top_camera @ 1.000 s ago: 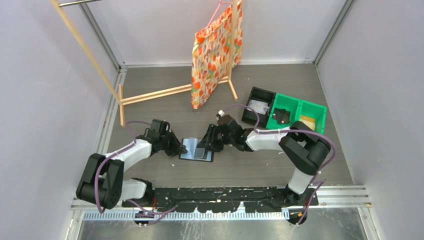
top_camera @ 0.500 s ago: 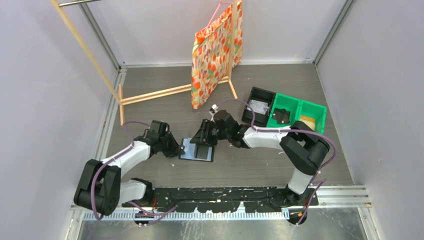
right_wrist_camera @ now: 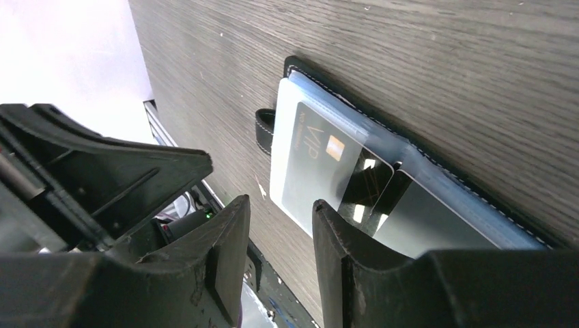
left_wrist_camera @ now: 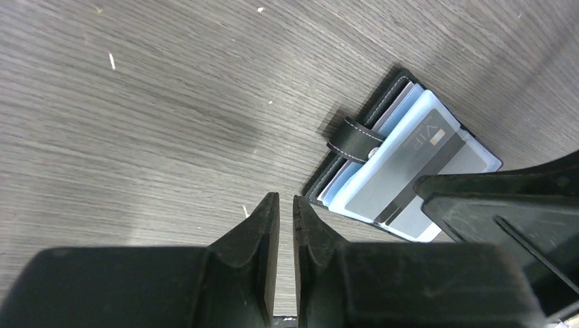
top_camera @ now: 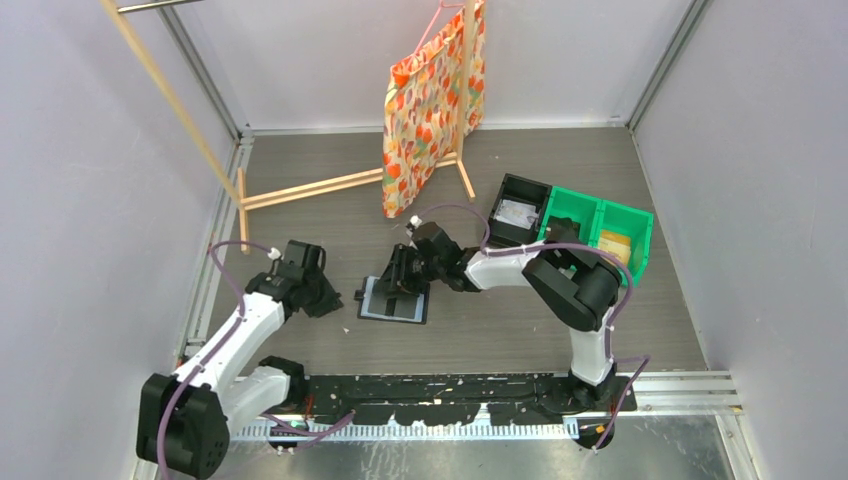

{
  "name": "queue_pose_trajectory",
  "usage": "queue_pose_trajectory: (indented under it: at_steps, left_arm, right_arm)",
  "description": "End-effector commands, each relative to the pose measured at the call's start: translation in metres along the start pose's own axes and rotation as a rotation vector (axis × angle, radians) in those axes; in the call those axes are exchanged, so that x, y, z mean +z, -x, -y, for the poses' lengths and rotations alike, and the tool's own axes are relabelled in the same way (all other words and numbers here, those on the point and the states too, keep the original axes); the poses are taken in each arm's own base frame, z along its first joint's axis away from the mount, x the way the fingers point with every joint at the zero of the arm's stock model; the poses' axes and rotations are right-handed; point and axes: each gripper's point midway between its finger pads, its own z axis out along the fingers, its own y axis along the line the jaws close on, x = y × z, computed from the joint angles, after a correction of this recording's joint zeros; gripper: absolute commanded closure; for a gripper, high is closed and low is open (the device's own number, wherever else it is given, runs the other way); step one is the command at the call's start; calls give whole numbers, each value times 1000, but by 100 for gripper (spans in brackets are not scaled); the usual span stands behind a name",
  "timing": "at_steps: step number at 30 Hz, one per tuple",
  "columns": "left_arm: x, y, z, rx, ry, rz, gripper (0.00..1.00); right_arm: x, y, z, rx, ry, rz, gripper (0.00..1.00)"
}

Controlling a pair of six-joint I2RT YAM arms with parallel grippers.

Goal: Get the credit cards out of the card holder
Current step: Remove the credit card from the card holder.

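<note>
The card holder [top_camera: 392, 303] lies open on the table, black outside with blue-grey pockets, its clasp tab [left_wrist_camera: 354, 139] pointing left. A pale grey card [right_wrist_camera: 311, 160] marked VIP lies inside a clear pocket. It also shows in the left wrist view [left_wrist_camera: 410, 171]. My right gripper [top_camera: 396, 284] is open just over the holder. In its wrist view [right_wrist_camera: 281, 208] one finger lies over the card and the card's edge sits by the gap. My left gripper [top_camera: 325, 300] is shut and empty [left_wrist_camera: 285, 205], a little left of the holder.
A black open-topped bin [top_camera: 520, 212] and green bins [top_camera: 595, 225] stand at the right rear. A patterned bag [top_camera: 430, 100] hangs on a wooden rack [top_camera: 310, 188] at the back. The left arm [right_wrist_camera: 102, 171] shows close in the right wrist view.
My left gripper has drawn back to the left, away from the holder. My right gripper has moved left over the holder, which now lies flat.
</note>
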Motion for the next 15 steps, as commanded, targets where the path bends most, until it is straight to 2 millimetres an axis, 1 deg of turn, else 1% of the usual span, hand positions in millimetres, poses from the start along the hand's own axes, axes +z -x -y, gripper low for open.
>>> queue_pose_trajectory:
  at_steps: [1,3,5,8,10,12,15]
  left_arm:
    - [-15,12,9,10,-36,48,84]
    - [-20,8,28,35,-139,19,84]
    - [-24,5,47,60,-244,-7,84]
    - [-29,2,75,76,-391,-45,84]
    - [-30,0,90,62,-465,-71,84]
    - [-24,-4,99,31,-511,-110,84]
    - [-9,-5,97,7,-492,-122,85]
  right_arm:
    - [-5,7,-31,-50,83,10,57]
    - [-17,13,-36,-79,74,56,56]
    - [-28,16,-34,-101,41,81,56]
    - [-37,16,-22,-78,16,108,55]
    - [-35,12,-12,-32,10,108,54]
    - [-31,6,0,25,12,104,52]
    - [-26,4,5,91,37,102,50]
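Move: The open card holder's middle lies about 11 cm right of the left hand, 2 cm ahead and 4 cm below; its clasp strap is only some 4 cm right and 3 cm ahead. From the right hand, the holder's middle is roughly 2 cm back, 3 cm right and 3 cm below. The black box stands about 25 cm right of the holder and 18 cm farther out. Left hand, nearly shut, swings about 6 cm right towards the card holder, rising; right hand lifts, easing right. ##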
